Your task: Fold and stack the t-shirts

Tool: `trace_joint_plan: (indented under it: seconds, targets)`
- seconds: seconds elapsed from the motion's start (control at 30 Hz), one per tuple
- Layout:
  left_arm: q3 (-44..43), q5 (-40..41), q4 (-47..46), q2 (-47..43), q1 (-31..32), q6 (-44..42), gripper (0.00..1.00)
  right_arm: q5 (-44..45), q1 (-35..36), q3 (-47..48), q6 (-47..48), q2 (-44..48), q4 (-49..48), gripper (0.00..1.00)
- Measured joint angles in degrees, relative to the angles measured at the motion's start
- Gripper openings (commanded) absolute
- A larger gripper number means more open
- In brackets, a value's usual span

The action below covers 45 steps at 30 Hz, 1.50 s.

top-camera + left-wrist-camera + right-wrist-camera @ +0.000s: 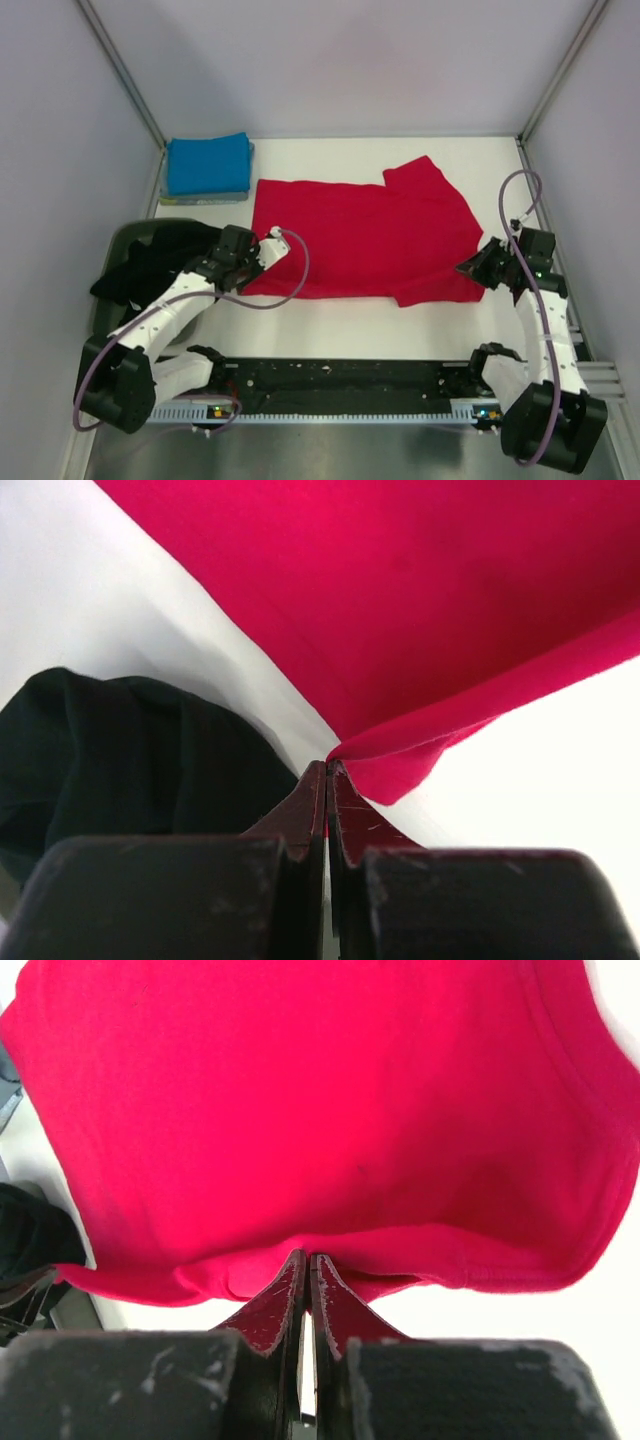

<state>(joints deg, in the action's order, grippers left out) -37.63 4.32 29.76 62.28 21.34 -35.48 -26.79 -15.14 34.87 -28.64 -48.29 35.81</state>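
Observation:
A bright red t-shirt (360, 235) lies spread across the middle of the white table. My left gripper (262, 258) is shut on its near left corner, and the left wrist view shows the red cloth (400, 630) pinched at my closed tips (328, 768). My right gripper (474, 268) is shut on the near right edge, and the right wrist view shows the red cloth (330, 1110) bunched at my closed tips (307, 1256). A folded bright blue t-shirt (207, 165) sits at the far left corner. A black t-shirt (150, 260) lies crumpled in the tub at left, also seen in the left wrist view (120, 770).
A dark grey-green plastic tub (118, 245) stands at the left edge of the table, under the black cloth. A metal frame post (125, 70) rises at the far left and another (560, 70) at the far right. A black rail (340, 380) runs along the near edge.

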Motion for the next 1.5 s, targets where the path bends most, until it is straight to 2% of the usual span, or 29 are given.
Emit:
trace_joint_plan:
  seconds: [0.27,0.57,1.13,1.17,1.23,1.3,1.4,1.5]
  targets:
    - [-4.48,1.88,-5.09,11.39,0.0,1.09,0.0,-0.24,0.0,0.33,2.64,-12.85,-10.91,0.0]
    - [-10.08,7.02,-11.74,22.97,-0.04,0.59,0.0,-2.75,0.0,6.71,5.66,-29.88,-18.84,0.0]
    - [-12.46,13.38,-17.29,29.42,-0.04,1.27,0.0,-1.77,0.0,12.55,8.76,-41.55,-20.48,0.01]
    - [-12.48,13.42,-17.38,29.79,-0.04,1.27,0.09,-1.77,0.0,12.72,8.98,-41.97,-20.35,0.1]
    - [-12.55,13.68,-17.57,30.47,-0.04,1.11,0.33,-1.68,0.0,13.05,9.16,-42.77,-20.41,0.33]
    - [-13.0,14.43,-17.62,31.06,-0.04,0.94,0.45,-0.72,0.0,13.55,9.49,-43.3,-20.13,0.47]
    - [-14.84,15.58,-17.2,31.41,-0.2,0.35,0.57,3.61,0.13,16.09,9.35,-43.41,-16.94,0.52]
    - [-18.49,14.93,-15.63,30.75,-0.31,0.13,0.56,13.14,0.76,20.94,9.4,-42.62,-11.5,0.55]
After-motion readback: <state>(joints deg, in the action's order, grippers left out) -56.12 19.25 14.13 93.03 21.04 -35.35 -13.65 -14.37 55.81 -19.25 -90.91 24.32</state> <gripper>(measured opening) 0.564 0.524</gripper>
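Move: The red t-shirt's near edge is pinched at one corner by each hand, its rest spread out beyond; the strip of its body where that edge gets laid is about 11 cm ahead of the left hand and 4 cm lower. For the right hand it is 11 cm ahead, 3 cm right and 8 cm lower. The black clothes sit about 20 cm left and 5 cm ahead of the left hand; the blue stack, 32 cm ahead and 10 cm left of it. The shirt's far sleeve is about 27 cm ahead and 9 cm left of the right hand. The red shirt's near edge, still pinched at both ends, is carried forward about 11 cm over the cloth and lowered onto it, the right hand sinking some 8 cm, the left only about 3. Both grippers then open about halfway and let go; the left lifts forward, while the right draws off rightward, rising slightly and rolling its left side down. ##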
